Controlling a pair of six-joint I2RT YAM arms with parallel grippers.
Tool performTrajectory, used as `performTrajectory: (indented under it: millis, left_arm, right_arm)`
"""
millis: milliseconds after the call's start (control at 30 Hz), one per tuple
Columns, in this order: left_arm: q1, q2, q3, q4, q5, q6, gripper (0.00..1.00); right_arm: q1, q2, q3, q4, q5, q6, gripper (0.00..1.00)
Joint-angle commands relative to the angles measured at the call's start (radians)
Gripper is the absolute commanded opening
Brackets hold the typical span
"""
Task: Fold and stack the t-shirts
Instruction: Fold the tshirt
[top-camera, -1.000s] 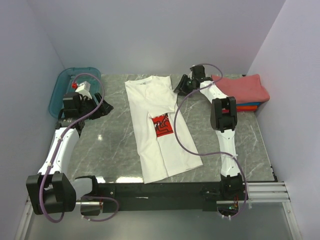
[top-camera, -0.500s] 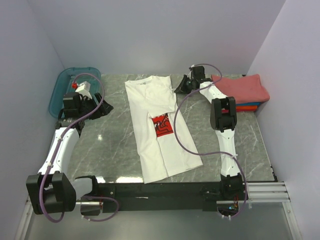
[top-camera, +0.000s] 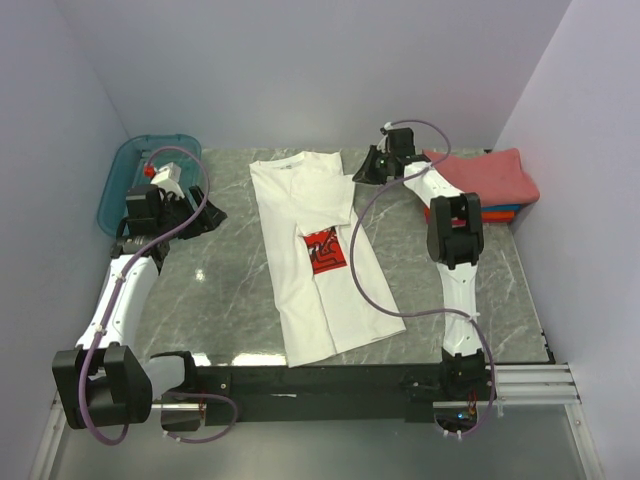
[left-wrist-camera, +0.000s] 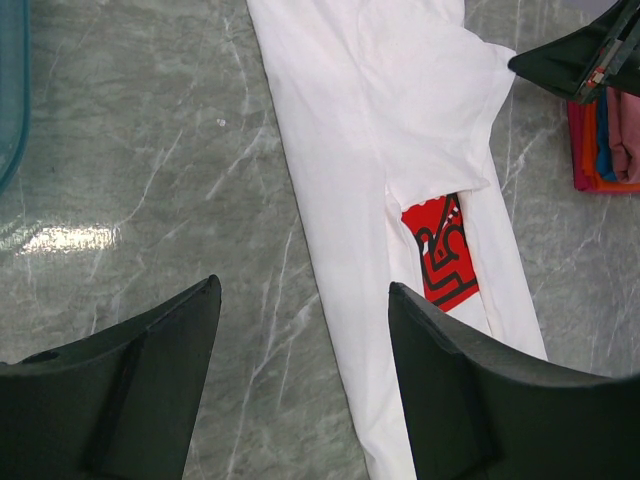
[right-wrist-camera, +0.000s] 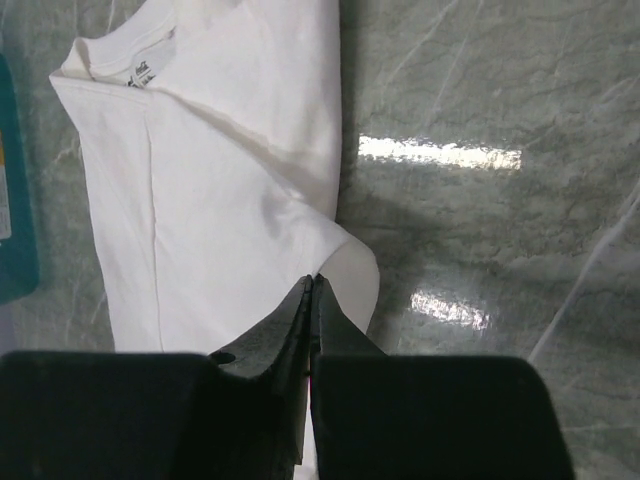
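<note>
The white t-shirt (top-camera: 310, 250) lies lengthwise on the marble table, its sides folded in so that only part of the red chest print (top-camera: 325, 250) shows. My right gripper (top-camera: 362, 172) is at the shirt's far right sleeve. In the right wrist view its jaws (right-wrist-camera: 311, 280) are shut on the edge of the white cloth (right-wrist-camera: 200, 200), which curls up there. My left gripper (top-camera: 210, 212) hovers left of the shirt, open and empty (left-wrist-camera: 303, 285), above bare table beside the shirt (left-wrist-camera: 380, 120). Folded coral, orange and blue t-shirts (top-camera: 490, 180) are stacked at the back right.
A teal bin (top-camera: 130, 180) stands at the back left corner, behind the left arm. The right arm's cable (top-camera: 365, 260) loops over the shirt's right side. White walls close in the table on three sides.
My right gripper has shut on the shirt's sleeve edge and risen slightly. The left arm has not moved.
</note>
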Motion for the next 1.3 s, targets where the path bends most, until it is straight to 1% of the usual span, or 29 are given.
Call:
performTrajectory:
  millis: [0,600,733,867,933,967,1000,1067,1100,1133,1200,1267]
  left_arm:
    - [0.002,-0.020,0.013,0.016,0.023,0.014,0.73]
    - [0.002,-0.021,0.009,0.019,0.043,0.013,0.73]
    - [0.001,-0.021,0.010,0.018,0.043,0.013,0.73]
    - [0.001,-0.021,0.007,0.018,0.043,0.012,0.73]
    - [0.001,-0.020,0.007,0.018,0.043,0.013,0.73]
    - [0.002,-0.018,0.007,0.018,0.045,0.013,0.73]
    - [0.001,-0.018,0.010,0.018,0.045,0.013,0.73]
    - [0.001,-0.017,0.010,0.016,0.042,0.013,0.73]
    - [0.002,-0.018,0.010,0.016,0.042,0.013,0.73]
    - [0.002,-0.018,0.009,0.016,0.043,0.012,0.73]
    - [0.002,-0.021,0.010,0.019,0.045,0.013,0.73]
    - [0.001,-0.020,0.012,0.018,0.046,0.010,0.73]
  right_arm:
    - [0.026,-0.097,-0.022,0.047,0.036,-0.051,0.04]
    - [0.175,-0.086,0.064,-0.054,0.211,-0.202,0.04]
    - [0.235,-0.044,0.148,-0.098,0.305,-0.256,0.06]
    - [0.305,0.015,0.240,-0.157,0.366,-0.310,0.12]
    - [0.338,0.041,0.280,-0.174,0.388,-0.339,0.20]
    - [0.370,0.047,0.286,-0.184,0.401,-0.372,0.26]
    - [0.388,0.055,0.303,-0.195,0.441,-0.393,0.30]
    - [0.428,0.055,0.294,-0.203,0.452,-0.448,0.33]
    - [0.436,0.050,0.268,-0.200,0.487,-0.460,0.35]
    - [0.441,0.036,0.254,-0.197,0.494,-0.495,0.37]
    - [0.442,0.023,0.211,-0.197,0.492,-0.515,0.40]
    - [0.439,0.004,0.193,-0.206,0.489,-0.549,0.41]
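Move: The t-shirt's right-hand sleeve corner is already pinched in the right hand. The middle of the t-shirt, where it is going, lies about 12 cm left and 7 cm back, some 4 cm below. The collar is about 18 cm left and 4 cm ahead; the red print about 8 cm left and 19 cm back. The folded stack sits some 34 cm right, level with the hand. From the left hand, the t-shirt's middle lies about 22 cm right, 3 cm ahead and 16 cm below. The pinched sleeve corner is carried inward by the right hand, low and leftward over the t-shirt, then let go as the fingers open nearly halfway. The hand arcs up about 5 cm and on left, then sinks and draws back over the t-shirt's middle, some 19 cm left in all, rolling its left side down and turning counter-clockwise about 25 degrees. ##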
